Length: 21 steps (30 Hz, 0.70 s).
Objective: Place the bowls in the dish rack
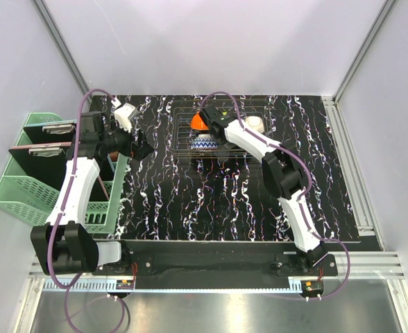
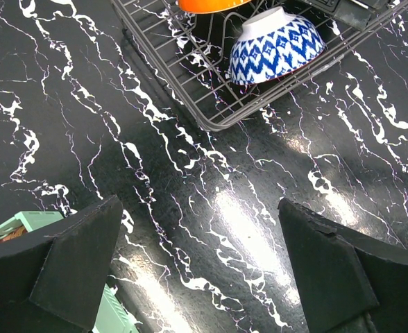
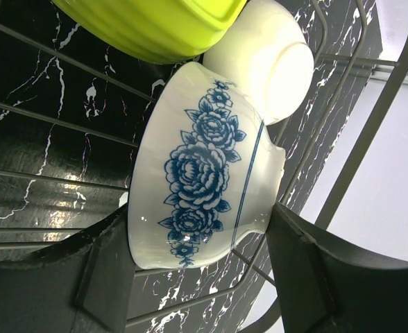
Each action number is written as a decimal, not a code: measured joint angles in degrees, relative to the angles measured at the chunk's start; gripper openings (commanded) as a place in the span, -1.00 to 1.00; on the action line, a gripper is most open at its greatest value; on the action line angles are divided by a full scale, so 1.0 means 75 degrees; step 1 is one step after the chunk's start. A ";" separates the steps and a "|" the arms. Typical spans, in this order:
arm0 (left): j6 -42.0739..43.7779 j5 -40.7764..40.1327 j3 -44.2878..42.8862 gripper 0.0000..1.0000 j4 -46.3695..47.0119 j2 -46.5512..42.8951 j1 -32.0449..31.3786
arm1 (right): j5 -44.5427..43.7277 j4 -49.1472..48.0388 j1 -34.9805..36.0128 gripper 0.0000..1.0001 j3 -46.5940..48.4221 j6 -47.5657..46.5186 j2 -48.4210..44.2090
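Observation:
The dark wire dish rack (image 1: 183,135) stands at the back middle of the table. An orange bowl (image 1: 198,122), a blue-and-white zigzag bowl (image 1: 204,143) and a white bowl (image 1: 255,124) sit in it. My right gripper (image 3: 197,211) is down inside the rack, shut on a white bowl with blue roses (image 3: 197,173) that lies on its side, one finger at the rim and one at the foot. A lime-green bowl (image 3: 155,24) and a plain white bowl (image 3: 266,59) lean just behind it. My left gripper (image 2: 200,229) hangs open over bare table, left of the rack (image 2: 183,83), with nothing between its fingers.
A mint-green slatted basket (image 1: 23,184) sits off the table's left edge, under the left arm; its corner (image 2: 23,222) shows beside my left finger. The black marbled tabletop (image 1: 211,208) stretches between the rack and the arm bases. Frame posts and grey walls close in the cell.

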<state>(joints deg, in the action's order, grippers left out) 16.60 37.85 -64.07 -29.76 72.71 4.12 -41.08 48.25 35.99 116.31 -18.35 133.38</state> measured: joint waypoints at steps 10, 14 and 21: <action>0.0017 0.0026 0.0000 0.98 -0.0017 -0.0003 0.0061 | 0.0976 -0.0058 -0.0099 0.87 -0.0038 0.0224 0.0009; 0.0017 0.0055 0.0000 0.98 -0.0017 -0.0003 0.0082 | 0.1131 -0.0058 -0.0114 0.96 -0.0038 0.0233 0.0003; 0.0020 0.0079 0.0038 0.98 -0.0015 -0.0067 0.0117 | 0.1408 -0.0052 -0.0114 1.00 -0.0038 0.0213 -0.0047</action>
<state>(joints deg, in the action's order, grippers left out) 16.75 38.44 -63.79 -29.87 72.20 4.99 -30.52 47.86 35.14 116.03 -16.75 133.03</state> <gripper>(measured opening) 0.988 0.993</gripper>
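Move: Between the right fingers, already in the rack, sits the blue-flowered bowl on its side, its middle about 2 cm ahead of that hand and 2 cm lower. Around it, a little lower, are the zigzag bowl some 10 cm left and 1 cm back, the lime bowl 8 cm ahead and 3 cm left, and the small white bowl 7 cm ahead and 8 cm right. From the left hand the flowered bowl lies roughly 12 cm ahead, 30 cm right and 13 cm below. Opening from its grip on the blue-flowered bowl to fully wide, the right hand lets go and spreads its fingers to either side of rim and foot. With that it sinks about 2 cm into the rack and shifts some 2 cm left, towards the zigzag bowl, rolling about 10 degrees so its left side rises; the right finger stays close beside the bowl's foot. ##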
